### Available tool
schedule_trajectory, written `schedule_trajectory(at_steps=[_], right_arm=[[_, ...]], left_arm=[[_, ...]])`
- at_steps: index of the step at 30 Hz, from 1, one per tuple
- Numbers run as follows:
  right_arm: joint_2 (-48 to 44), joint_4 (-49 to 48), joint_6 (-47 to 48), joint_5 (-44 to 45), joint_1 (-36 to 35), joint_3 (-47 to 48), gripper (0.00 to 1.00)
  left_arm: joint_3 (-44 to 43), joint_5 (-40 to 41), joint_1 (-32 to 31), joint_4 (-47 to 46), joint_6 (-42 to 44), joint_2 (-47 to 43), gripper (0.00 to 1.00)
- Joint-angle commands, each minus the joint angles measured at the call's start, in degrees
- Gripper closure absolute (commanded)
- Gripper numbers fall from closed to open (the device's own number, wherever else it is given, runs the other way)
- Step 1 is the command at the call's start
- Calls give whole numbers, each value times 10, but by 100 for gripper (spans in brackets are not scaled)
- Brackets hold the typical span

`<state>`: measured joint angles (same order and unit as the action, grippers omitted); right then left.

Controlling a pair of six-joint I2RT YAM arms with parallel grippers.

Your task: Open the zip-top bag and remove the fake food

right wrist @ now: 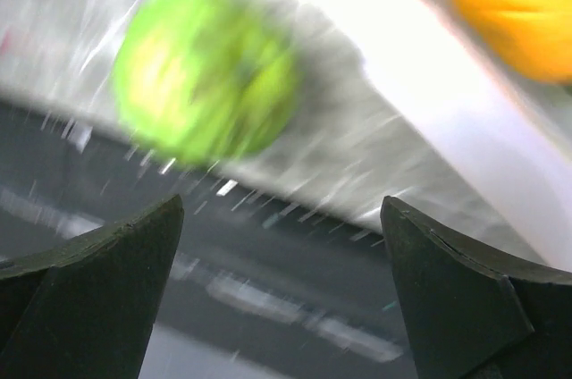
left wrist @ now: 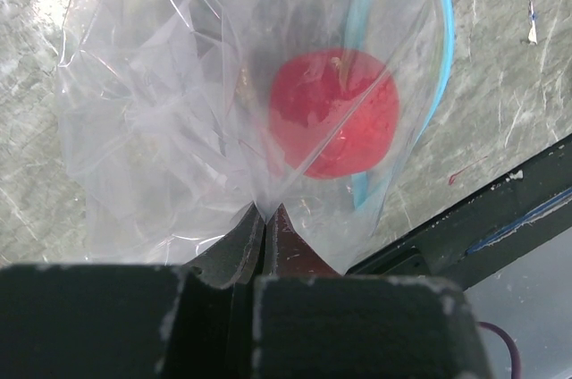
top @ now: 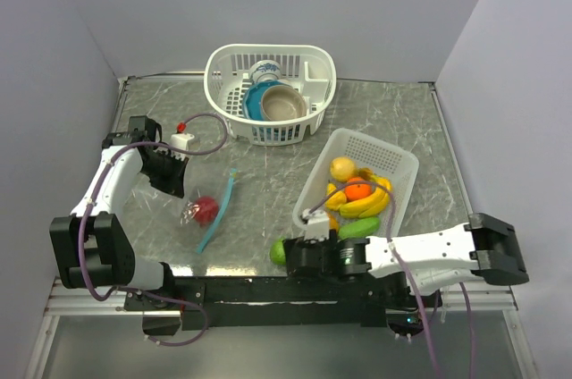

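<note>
The zip-top bag is clear and crumpled, with its teal zip strip along the far side. My left gripper is shut on a pinch of its plastic, opposite the zip. One piece of fake food, a red apple, lies inside the bag. In the top view my left gripper is at the table's left. A green fruit lies loose near the front edge. My right gripper is next to it, open and holding nothing. The right wrist view shows that green fruit blurred, ahead and left of the gripper.
A white basket to the right holds a lemon, orange, banana and green piece. Another white basket at the back holds bowls and a cup. A small white object with a red tip is part of the left gripper. Side walls enclose the table.
</note>
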<state>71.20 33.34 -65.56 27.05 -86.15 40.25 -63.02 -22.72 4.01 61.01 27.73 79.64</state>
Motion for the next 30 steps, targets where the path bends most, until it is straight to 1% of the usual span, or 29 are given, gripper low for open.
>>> schedule_trajectory(at_steps=[1, 4, 11, 13, 15, 16, 17, 18, 19, 20, 22, 27, 28, 29, 30], right_arm=[[-52, -38, 17, 68, 53, -20, 0], [-55, -65, 57, 63, 65, 0, 0], [37, -152, 119, 0, 48, 47, 0], [76, -138, 121, 1, 48, 69, 0], [105, -103, 119, 7, 48, 97, 0], [136, -88, 119, 9, 48, 109, 0], [155, -43, 116, 12, 48, 123, 0], [174, -19, 109, 17, 48, 155, 0], [209, 0, 107, 20, 48, 170, 0], [221, 26, 107, 21, 46, 179, 0], [235, 24, 109, 21, 41, 191, 0], [228, -6, 113, 17, 41, 184, 0], [224, -6, 114, 21, 41, 184, 1], [220, -12, 116, 26, 41, 183, 5], [215, -12, 120, 32, 41, 184, 17]], left_arm=[[-22, -16, 2, 12, 8, -6, 99], [-23, -20, 2, 15, 7, -2, 99], [-23, -17, 2, 17, 7, -4, 99], [-24, -15, 2, 18, 8, -6, 99], [-25, -14, 2, 20, 9, -8, 99], [-26, -15, 2, 21, 10, -7, 99], [-27, -15, 3, 22, 10, -7, 99], [-28, -14, 2, 22, 11, -6, 99], [-27, -14, 2, 22, 11, -6, 99], [-26, -14, 2, 20, 10, -6, 99], [-26, -16, 2, 20, 9, -5, 99], [-24, -16, 2, 20, 11, -5, 99], [-24, -15, 2, 20, 11, -6, 99], [-24, -15, 2, 20, 12, -6, 99], [-25, -14, 2, 21, 10, -7, 99]])
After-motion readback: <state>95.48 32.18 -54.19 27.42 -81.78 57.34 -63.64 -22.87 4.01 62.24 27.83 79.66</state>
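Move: Some 6 cm to the right hand's left, about 4 cm ahead and 3 cm lower sits the loose green fruit, by the table's near edge. The bag's red fruit is roughly 24 cm left and 14 cm ahead of the hand. The white basket's middle lies about 20 cm ahead and 14 cm right, with the green cucumber in it 10 cm ahead and 13 cm right. From the left hand, the green fruit is about 14 cm back, 25 cm right and 9 cm below. Swinging out and over to the green fruit, the right hand first goes forward about 4 cm while rising a little, then sweeps left some 7 cm and sinks nearly 5 cm from its highest point. The wrist rolls about 10 degrees, left side down, until the open fingers stand on either side of the fruit. The left hand keeps its pinch on the bag. ##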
